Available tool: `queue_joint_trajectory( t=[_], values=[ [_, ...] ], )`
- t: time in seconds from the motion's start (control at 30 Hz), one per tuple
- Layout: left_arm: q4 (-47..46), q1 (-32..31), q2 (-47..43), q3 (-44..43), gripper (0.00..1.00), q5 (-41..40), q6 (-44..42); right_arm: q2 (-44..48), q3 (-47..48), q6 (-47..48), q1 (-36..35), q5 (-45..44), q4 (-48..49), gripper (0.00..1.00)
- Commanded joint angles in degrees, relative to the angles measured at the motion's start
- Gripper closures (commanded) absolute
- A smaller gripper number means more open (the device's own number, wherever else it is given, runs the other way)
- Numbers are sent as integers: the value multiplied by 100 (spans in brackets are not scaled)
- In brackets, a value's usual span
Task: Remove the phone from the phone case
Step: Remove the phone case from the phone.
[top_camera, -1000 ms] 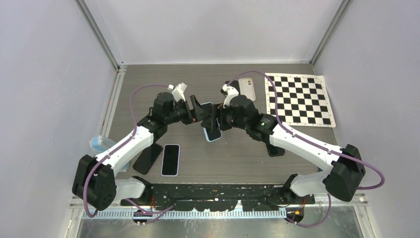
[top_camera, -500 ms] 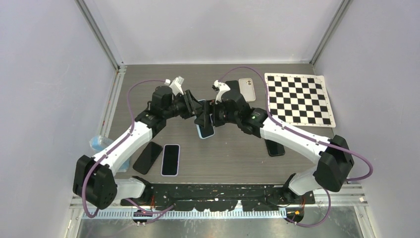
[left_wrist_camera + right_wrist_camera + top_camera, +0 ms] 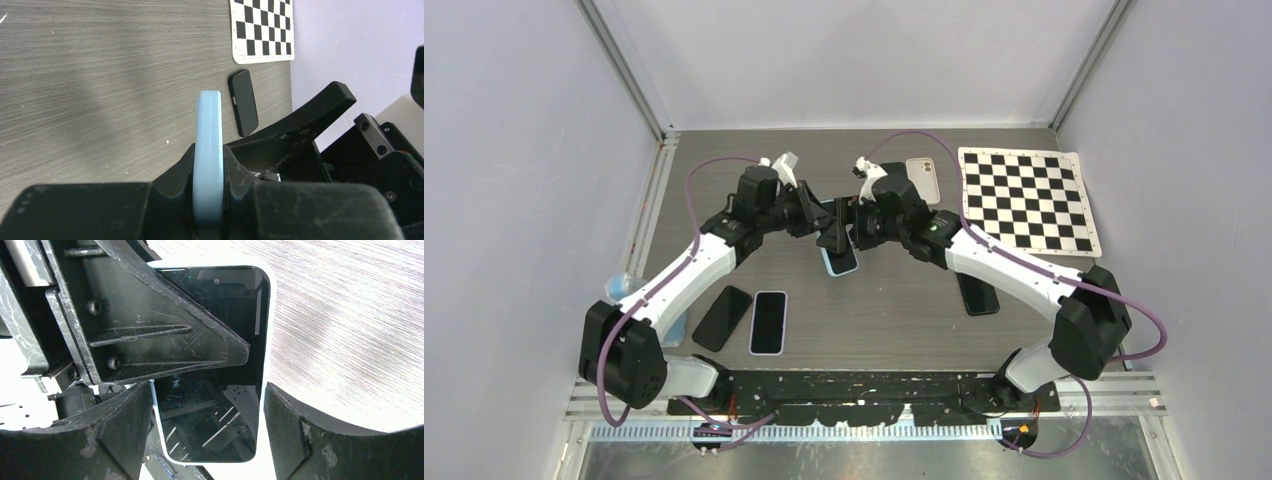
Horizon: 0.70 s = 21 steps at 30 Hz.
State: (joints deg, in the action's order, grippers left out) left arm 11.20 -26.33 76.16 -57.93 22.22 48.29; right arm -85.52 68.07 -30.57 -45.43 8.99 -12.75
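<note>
The phone (image 3: 215,405), dark screen up, sits in a light blue phone case (image 3: 208,145) and is held above the table (image 3: 904,310) near its middle. My right gripper (image 3: 207,435) spans the case's width, with a finger against each long side. My left gripper (image 3: 208,200) is shut on the case's thin edge, one finger on the screen side and one on the back. In the top view the case (image 3: 839,265) hangs tilted between the left gripper (image 3: 829,235) and the right gripper (image 3: 849,230). The left finger (image 3: 150,340) covers part of the screen.
A black phone (image 3: 977,295) lies on the table to the right, and a white-cased phone (image 3: 922,180) lies beside the checkerboard mat (image 3: 1029,200). Two more phones (image 3: 723,317) (image 3: 768,322) lie at the front left. A pale blue object (image 3: 624,290) sits at the left edge.
My left gripper has closed from wide open onto the case's edge. Both grippers and the cased phone have shifted a little away.
</note>
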Motion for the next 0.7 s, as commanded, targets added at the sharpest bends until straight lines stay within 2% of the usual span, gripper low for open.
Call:
queue_joint_trajectory(
  t=[0.0,0.03,0.1,0.23,0.4,0.67],
  values=[
    [0,-42,-1,-335,100,347,-162,207,82,-339,291,442,784,27],
    [-10,-7,14,-364,100,381,-196,293,-14,-324,338,523,814,14],
    [-105,128,36,-409,100,551,-210,523,-244,-241,363,631,885,2],
    [-334,544,75,-546,100,1173,-167,1168,-869,-329,486,829,1214,0],
    [-603,865,42,-845,100,2119,-162,1923,-1629,-912,612,803,2127,1],
    [-1080,892,-278,-1050,100,3205,-224,1965,-2113,-1456,614,1191,3453,3]
  ],
)
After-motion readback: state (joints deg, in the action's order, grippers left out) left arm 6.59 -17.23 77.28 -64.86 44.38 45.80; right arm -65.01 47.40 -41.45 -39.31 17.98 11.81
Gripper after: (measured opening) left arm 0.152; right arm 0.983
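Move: The phone in its blue case is already held by both hands. Its middle is about 2 cm back of the left hand and 2 cm below it, and about 2 cm ahead of the right hand and 1 cm above it. The lilac-rimmed phone lies on the table some 15 cm left and 11 cm back of the left hand. The dark phone lies about 27 cm ahead and 13 cm right of the right hand, with the beige case 8 cm farther right; all three are roughly 20 cm below. Opening wide, the right hand lets go of the phone's long edges and backs off about 4 cm right and 3 cm back while rising 7 to 8 cm, its fingers tilting up towards level by some 25 degrees. The left hand keeps its pinch on the phone's upper half and lifts the phone about as far, after a short drift forward and left, turning slightly clockwise. ##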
